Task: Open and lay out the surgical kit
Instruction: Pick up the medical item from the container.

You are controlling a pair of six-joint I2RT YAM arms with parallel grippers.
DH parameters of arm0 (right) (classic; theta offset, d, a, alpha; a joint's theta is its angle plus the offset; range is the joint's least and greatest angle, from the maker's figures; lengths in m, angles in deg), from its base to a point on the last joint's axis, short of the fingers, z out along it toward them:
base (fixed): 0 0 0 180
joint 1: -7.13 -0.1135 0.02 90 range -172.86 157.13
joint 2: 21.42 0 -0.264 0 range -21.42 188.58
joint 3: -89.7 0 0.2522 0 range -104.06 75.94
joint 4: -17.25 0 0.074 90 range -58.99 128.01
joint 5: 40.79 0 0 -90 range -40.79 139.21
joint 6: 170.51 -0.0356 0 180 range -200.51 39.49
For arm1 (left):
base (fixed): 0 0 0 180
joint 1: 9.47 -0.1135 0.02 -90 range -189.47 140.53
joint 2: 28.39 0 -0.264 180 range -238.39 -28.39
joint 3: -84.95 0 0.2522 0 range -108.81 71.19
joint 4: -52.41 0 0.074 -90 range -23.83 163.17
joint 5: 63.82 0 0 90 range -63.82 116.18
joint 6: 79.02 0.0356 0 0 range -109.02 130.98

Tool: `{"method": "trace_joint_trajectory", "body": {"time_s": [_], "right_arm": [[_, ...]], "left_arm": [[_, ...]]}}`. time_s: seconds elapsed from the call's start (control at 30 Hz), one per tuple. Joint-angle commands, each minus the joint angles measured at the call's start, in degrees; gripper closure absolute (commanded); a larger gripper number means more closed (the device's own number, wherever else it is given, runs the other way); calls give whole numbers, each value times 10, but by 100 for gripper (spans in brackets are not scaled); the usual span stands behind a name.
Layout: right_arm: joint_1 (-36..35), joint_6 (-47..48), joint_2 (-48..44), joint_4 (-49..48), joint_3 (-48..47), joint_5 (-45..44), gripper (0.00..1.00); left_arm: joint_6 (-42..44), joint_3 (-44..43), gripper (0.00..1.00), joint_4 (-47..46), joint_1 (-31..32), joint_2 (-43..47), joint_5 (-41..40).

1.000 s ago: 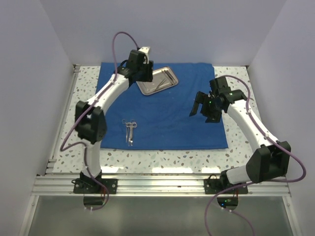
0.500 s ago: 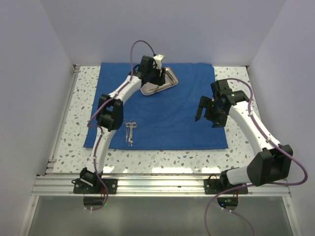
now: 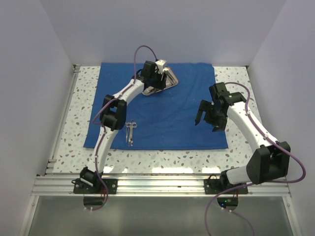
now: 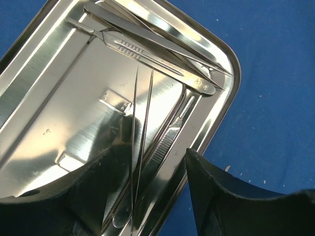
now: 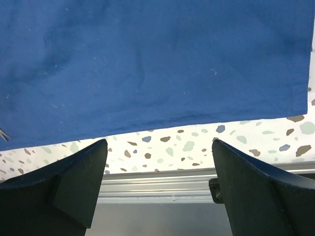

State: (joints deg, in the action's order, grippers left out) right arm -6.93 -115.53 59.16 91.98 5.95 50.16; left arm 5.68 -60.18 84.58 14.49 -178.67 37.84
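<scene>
The royal-blue cloth [image 3: 172,113] lies spread flat on the table. At its far middle sits the steel tray [image 3: 170,79], with my left gripper [image 3: 155,78] low over it. In the left wrist view the tray [image 4: 64,98] holds several thin steel instruments, among them tweezers [image 4: 140,128] and a flat ribbed handle [image 4: 147,54]. My left gripper [image 4: 147,196] is open: one finger is over the tray's inside, the other outside its rim over the cloth [image 4: 275,98]. Ring-handled forceps [image 3: 130,129] lie on the cloth's near left. My right gripper [image 3: 206,115] hangs open above the cloth's right part, holding nothing.
The right wrist view looks past the open right gripper [image 5: 160,187] to the cloth's near edge [image 5: 147,64], a strip of speckled table [image 5: 172,142] and the aluminium rail [image 5: 157,182]. White walls enclose the table on three sides.
My left arm has stretched forward and to the right, bringing its gripper lower over the tray, jaws a little wider. My right gripper has drifted slightly right and nearer.
</scene>
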Motion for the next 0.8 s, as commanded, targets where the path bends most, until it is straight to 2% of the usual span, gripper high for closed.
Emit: {"method": "trace_joint_trajectory", "body": {"time_s": [0.0, 0.03, 0.17, 0.27, 0.63, 0.77], "right_arm": [[2, -9, -10, -1, 10, -8, 9], [3, -9, -11, -1, 10, -8, 9], [3, -7, -12, -2, 11, -16, 9], [2, -3, -12, -2, 10, -20, 9], [3, 10, -2, -5, 3, -18, 8], [4, 16, 3, -7, 0, -16, 8]], "left_arm": [[6, -18, 36, -4, 0, -18, -28], [5, -18, 36, -4, 0, -21, -30], [1, -17, 50, 0, 0, -21, -35], [6, -11, 64, 2, 0, -18, -38], [40, 30, 76, 29, 2, -20, -53], [44, 34, 85, 40, 3, -25, -59]]}}
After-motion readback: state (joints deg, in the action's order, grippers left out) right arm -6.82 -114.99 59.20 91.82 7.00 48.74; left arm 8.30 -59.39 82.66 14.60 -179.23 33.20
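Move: The spread tweezers already lie between the left hand's open fingers, their middle about 1 cm ahead, 1 cm right and 1 cm below. The scalpel handle and second tweezers lie at the tray's right end, both about 7 cm ahead and 6 cm right of the left hand. A ribbed handle along the tray's near side is roughly 3 cm right and level with it. From the right hand, the spread tweezers are some 33 cm ahead, 21 cm left and 11 cm below. The left fingers close from about two-thirds open to nearly shut on the spread tweezers in the tray, pinching both prongs between the pads. Meanwhile the left hand eases about 1 cm left and 1 cm forward, sinks a little under 1 cm towards the tray floor, and its wrist turns only some 5 degrees. ##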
